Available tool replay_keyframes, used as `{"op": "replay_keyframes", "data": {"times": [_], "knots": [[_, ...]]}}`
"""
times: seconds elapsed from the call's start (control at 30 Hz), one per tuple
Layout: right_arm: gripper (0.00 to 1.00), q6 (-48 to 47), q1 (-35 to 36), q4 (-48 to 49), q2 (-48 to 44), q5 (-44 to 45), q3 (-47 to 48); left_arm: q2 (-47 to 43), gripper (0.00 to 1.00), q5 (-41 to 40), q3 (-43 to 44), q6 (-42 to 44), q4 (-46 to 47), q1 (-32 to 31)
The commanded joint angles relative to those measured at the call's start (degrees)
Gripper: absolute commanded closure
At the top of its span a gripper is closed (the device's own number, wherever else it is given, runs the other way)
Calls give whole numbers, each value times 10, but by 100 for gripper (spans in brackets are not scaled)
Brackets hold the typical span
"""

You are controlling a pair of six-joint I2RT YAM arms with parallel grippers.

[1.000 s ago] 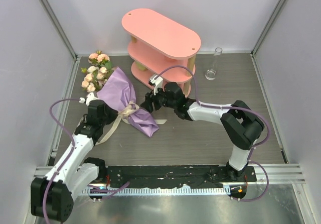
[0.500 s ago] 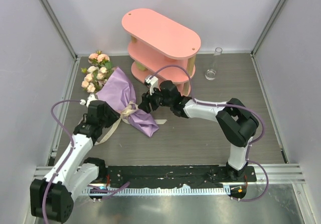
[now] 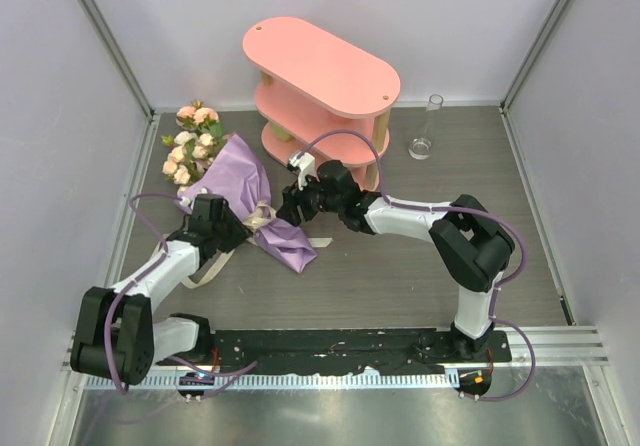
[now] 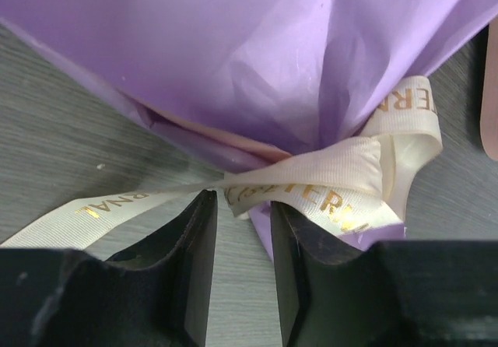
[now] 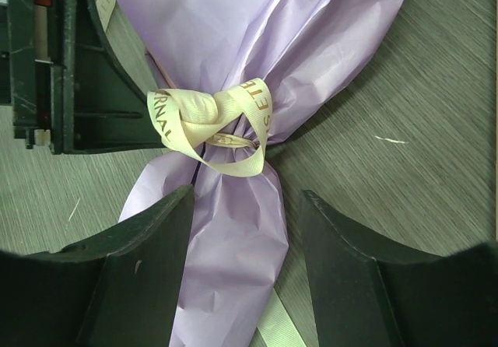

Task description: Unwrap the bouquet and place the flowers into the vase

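The bouquet (image 3: 243, 188) lies on the table, a purple paper cone (image 4: 233, 51) tied with a cream ribbon (image 5: 218, 125). Its flowers (image 3: 190, 146) stick out at the far left. My left gripper (image 3: 236, 232) is open by a narrow gap at the knot (image 4: 342, 176). A ribbon tail (image 4: 117, 207) runs across its fingertips (image 4: 198, 230), and bare table shows between them. My right gripper (image 5: 247, 193) is open wide and hovers above the cone's narrow tail (image 5: 233, 269) beside the knot. The clear glass vase (image 3: 424, 131) stands empty at the far right.
A pink three-tier oval shelf (image 3: 320, 71) stands at the back, right behind my right wrist (image 3: 335, 181). Pale walls close in the table on the left, the back and the right. A loose ribbon end (image 3: 210, 266) trails beside my left arm.
My left gripper has gone from shut to open, and it swung right to the ribbon knot. The right gripper stayed above the cone's tail.
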Motion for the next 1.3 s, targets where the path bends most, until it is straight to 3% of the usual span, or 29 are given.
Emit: {"op": "replay_keyframes", "data": {"times": [0.0,0.13,0.3,0.33,0.6,0.8,1.03,1.27], "knots": [[38,-10,3,12,-7,3,20,23,64,-25,4,-5,63,-7],[38,-10,3,12,-8,5,18,34,69,-44,1,-5,65,-11],[39,-12,4,13,-8,5,17,8,91,-59,-2,8,55,-14],[39,-14,3,13,-7,5,17,0,99,-65,-1,11,48,-13],[38,-13,4,15,-8,7,17,-192,100,-124,9,21,-60,-15],[38,-9,3,17,-5,6,17,-282,100,-139,58,22,-143,-15],[39,-9,4,19,-1,1,20,-347,100,-130,151,31,-140,-14],[39,-9,8,19,7,-5,25,-342,100,-145,239,54,-132,-15]]}}
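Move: The ribbon strand of the bow I'm after lies almost at my left fingertips, about 1 cm ahead and 1 cm below. The knot sits roughly 3 cm ahead and 4 cm to the right; the ribbon tail sticks out some 17 cm right and 2 cm back, the flowers around 21 cm ahead and 13 cm left. From my right hand the strand is about 9 cm left, 1 cm back and 8 cm below. I ease my left hand about 1 cm down and forward onto the ribbon, shut the half-open fingers and pinch it beside the knot. Then I pull it up and away from the bouquet, climbing some 25 cm, faster towards the end, drifting about 4 cm left and slightly back, while the wrist tips the fingers up nearly 40 degrees. ##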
